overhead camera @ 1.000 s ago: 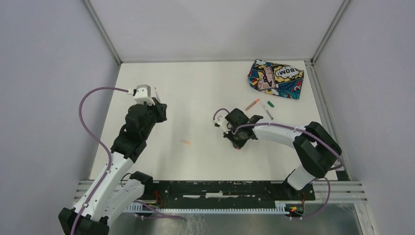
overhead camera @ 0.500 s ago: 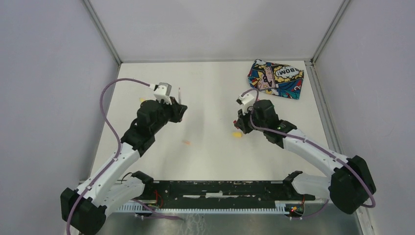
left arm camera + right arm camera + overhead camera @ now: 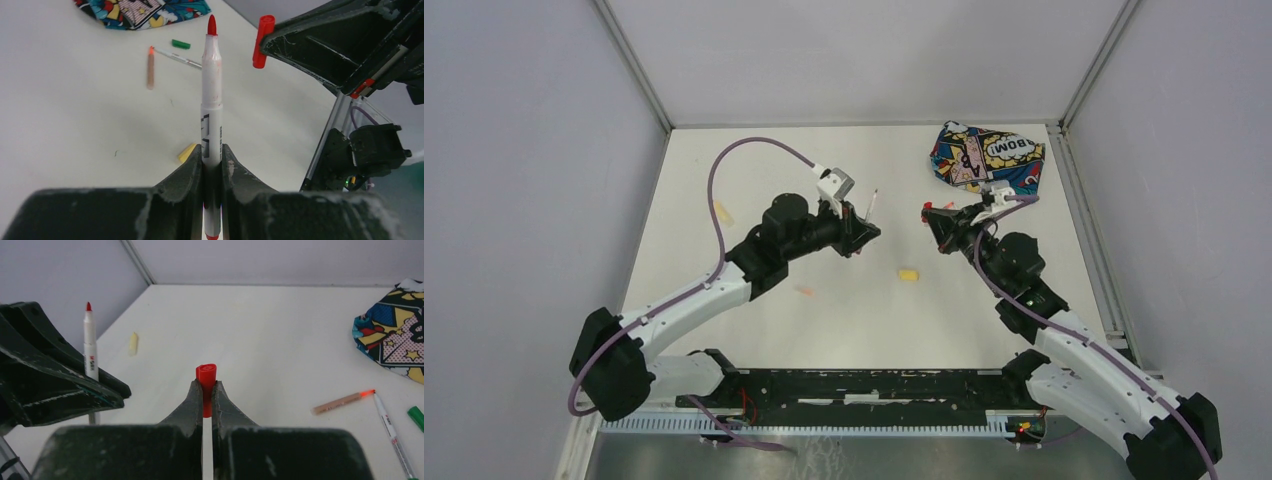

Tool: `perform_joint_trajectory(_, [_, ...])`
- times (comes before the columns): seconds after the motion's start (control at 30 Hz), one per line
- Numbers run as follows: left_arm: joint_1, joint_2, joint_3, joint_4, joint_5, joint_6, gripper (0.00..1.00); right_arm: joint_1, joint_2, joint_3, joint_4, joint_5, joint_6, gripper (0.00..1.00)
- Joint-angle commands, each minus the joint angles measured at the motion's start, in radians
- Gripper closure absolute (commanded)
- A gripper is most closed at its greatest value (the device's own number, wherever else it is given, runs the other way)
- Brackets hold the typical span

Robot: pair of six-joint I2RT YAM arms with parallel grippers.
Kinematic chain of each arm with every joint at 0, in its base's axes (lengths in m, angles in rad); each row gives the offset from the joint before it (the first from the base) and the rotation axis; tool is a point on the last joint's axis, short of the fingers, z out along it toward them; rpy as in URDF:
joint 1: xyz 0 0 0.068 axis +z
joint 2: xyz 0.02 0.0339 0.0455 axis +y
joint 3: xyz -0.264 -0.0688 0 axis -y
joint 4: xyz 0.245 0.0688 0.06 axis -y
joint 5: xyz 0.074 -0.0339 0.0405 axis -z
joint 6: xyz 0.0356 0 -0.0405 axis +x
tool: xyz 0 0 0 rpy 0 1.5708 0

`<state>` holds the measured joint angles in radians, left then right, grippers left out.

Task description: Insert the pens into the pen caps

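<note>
My left gripper [image 3: 864, 228] is shut on a whitish pen [image 3: 212, 95] with a red tip, which stands up between its fingers [image 3: 212, 155]. My right gripper [image 3: 205, 387] is shut on the red pen cap [image 3: 206, 377]. Both hover above the table's middle, facing each other a short gap apart, with the cap [image 3: 262, 40] just right of the pen tip. An orange pen [image 3: 342, 401], a white green-ended pen [image 3: 392, 435] and a green cap [image 3: 416, 417] lie near the pouch. A yellow cap [image 3: 908, 274] and an orange cap [image 3: 804, 291] lie mid-table. A yellow pen [image 3: 722, 213] lies at the left.
A comic-print fabric pouch [image 3: 986, 160] lies at the back right corner. Grey walls enclose the white table [image 3: 844, 330] on three sides, and a black rail [image 3: 874, 385] runs along the near edge.
The left arm has swung inward and the right arm up. The left carried the pen rightward from the left side. The right lifted the red cap from mid-table toward the back; they now face each other.
</note>
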<state>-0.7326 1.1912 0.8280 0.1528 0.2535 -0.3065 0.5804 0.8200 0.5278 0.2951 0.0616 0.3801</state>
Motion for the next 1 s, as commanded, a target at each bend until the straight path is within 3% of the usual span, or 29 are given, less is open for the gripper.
perform_joint_trajectory(0.0, [-0.021, 0.06, 0.112, 0.123, 0.134, 0.079, 0.98, -0.007, -0.04, 0.008, 0.16, 0.002, 0.064, 1.0])
perform_joint_trajectory(0.3, [-0.028, 0.132, 0.201, 0.16, 0.166, 0.091, 0.98, -0.014, -0.053, 0.075, 0.196, -0.049, 0.042, 1.0])
perform_joint_trajectory(0.67, [-0.045, 0.119, 0.17, 0.147, 0.194, 0.089, 0.98, -0.015, -0.085, 0.044, 0.38, -0.02, 0.098, 1.0])
perform_joint_trajectory(0.97, [-0.089, 0.135, 0.192, 0.082, 0.208, 0.146, 0.98, -0.014, -0.048, 0.067, 0.482, -0.081, 0.13, 1.0])
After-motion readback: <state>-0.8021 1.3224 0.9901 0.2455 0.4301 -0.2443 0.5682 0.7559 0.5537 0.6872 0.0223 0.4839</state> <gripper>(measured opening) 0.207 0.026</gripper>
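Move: The red cap in the right fingers stands about 12 cm to the right of the left hand, 3 cm ahead and 2 cm higher. From the right hand, the white pen upright in the left fingers is some 12 cm to the left and 3 cm back, roughly level. On the table, around 23 cm below the left hand, the yellow piece lies 11 cm right and 6 cm ahead, the orange pen 20 cm right and 22 cm ahead. Both grips stay shut, the left on the upright pen and the right on the red cap, with no touch between the two. The right hand climbs steadily about 13 cm, its fingers tipping up and its left side rising some 20 degrees each, lifting the cap from beside the pen towards tip height. The left hand goes right and up about 5 cm each under the cap's side, quickly then creeping, turning clockwise. ##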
